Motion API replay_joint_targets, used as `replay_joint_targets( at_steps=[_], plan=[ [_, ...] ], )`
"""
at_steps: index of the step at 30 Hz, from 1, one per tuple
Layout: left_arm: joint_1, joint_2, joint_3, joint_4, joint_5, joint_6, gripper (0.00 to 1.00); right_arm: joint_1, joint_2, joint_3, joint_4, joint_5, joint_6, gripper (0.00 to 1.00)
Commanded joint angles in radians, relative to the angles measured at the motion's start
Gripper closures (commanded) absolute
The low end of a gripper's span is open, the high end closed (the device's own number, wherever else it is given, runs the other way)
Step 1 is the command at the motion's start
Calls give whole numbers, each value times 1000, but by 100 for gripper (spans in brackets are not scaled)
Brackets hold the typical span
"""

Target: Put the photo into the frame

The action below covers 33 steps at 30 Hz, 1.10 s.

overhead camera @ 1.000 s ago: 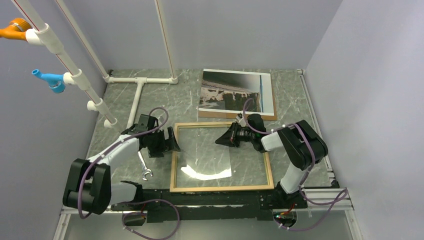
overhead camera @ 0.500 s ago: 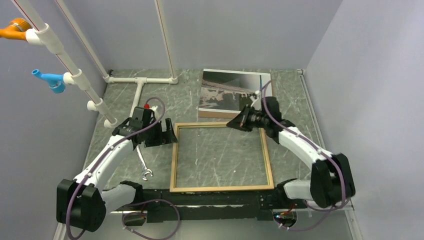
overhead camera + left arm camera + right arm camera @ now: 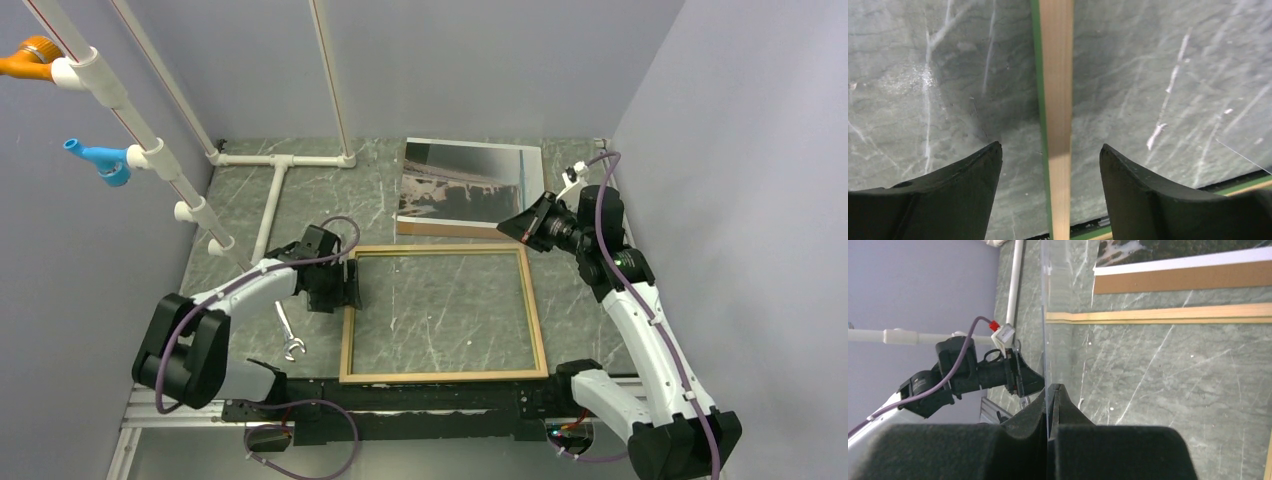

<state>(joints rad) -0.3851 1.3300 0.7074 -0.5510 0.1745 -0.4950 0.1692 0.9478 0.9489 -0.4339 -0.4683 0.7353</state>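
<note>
The frame (image 3: 347, 335) lies flat mid-table, tan wood face up, with a green edge showing in the left wrist view. My left gripper (image 3: 350, 289) is open and straddles the frame's left rail (image 3: 1057, 75), both fingers clear of the wood. The photo (image 3: 470, 180) lies at the back on a brown backing board (image 3: 440, 229). My right gripper (image 3: 512, 228) hovers above the frame's far right corner. It is shut on the edge of a thin clear pane (image 3: 1044, 315), which stands edge-on between its fingers (image 3: 1068, 410).
A small wrench (image 3: 289, 336) lies left of the frame. White PVC pipes (image 3: 275, 190) cross the back left of the table. Grey walls enclose the table on three sides. The backing board's strip (image 3: 1188, 279) sits just beyond the frame's far rail (image 3: 1158, 315).
The right gripper shut on the clear pane and carried it up and back to the right, out of the frame. The left gripper stayed over the frame's left rail, its jaws narrowing slightly.
</note>
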Motion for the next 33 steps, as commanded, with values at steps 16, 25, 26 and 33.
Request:
replay_joint_targets(
  at_steps=[16,25,26,33],
  plan=[
    [-70,-197,-44,74,-1,-132,100,-20,-32,50,-40,6,12,100],
    [-52,-165,60,16,-115,-312,100,-27,-6,64,10,-18,35,100],
    [-50,-135,76,2,-119,-323,100,-29,-7,67,12,-18,37,100],
    [-49,-31,69,32,-80,-432,100,-41,-3,87,8,-16,29,100]
  ],
)
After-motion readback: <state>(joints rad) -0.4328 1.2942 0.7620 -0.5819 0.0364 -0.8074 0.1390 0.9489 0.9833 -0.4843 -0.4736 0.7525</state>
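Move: The left gripper's half-open fingers already straddle the frame's left bar; the bar's middle is about 5 cm back, level sideways and some 2 cm below. The photo on its board lies roughly 20 cm ahead and 22 cm to the right; the wrench is about 12 cm left and 6 cm back. From the right hand, which holds a clear sheet aloft, that bar is some 25 cm left, 11 cm back and 26 cm below. Bring the left gripper down and slightly right by about 1.5 cm each, close the fingers to pinch the frame's left bar, then lift it about 5 cm. Holding the bar, swing the wrist counter-clockwise close to 20 degrees while easing some 2.5 cm forward, and begin sinking again. ##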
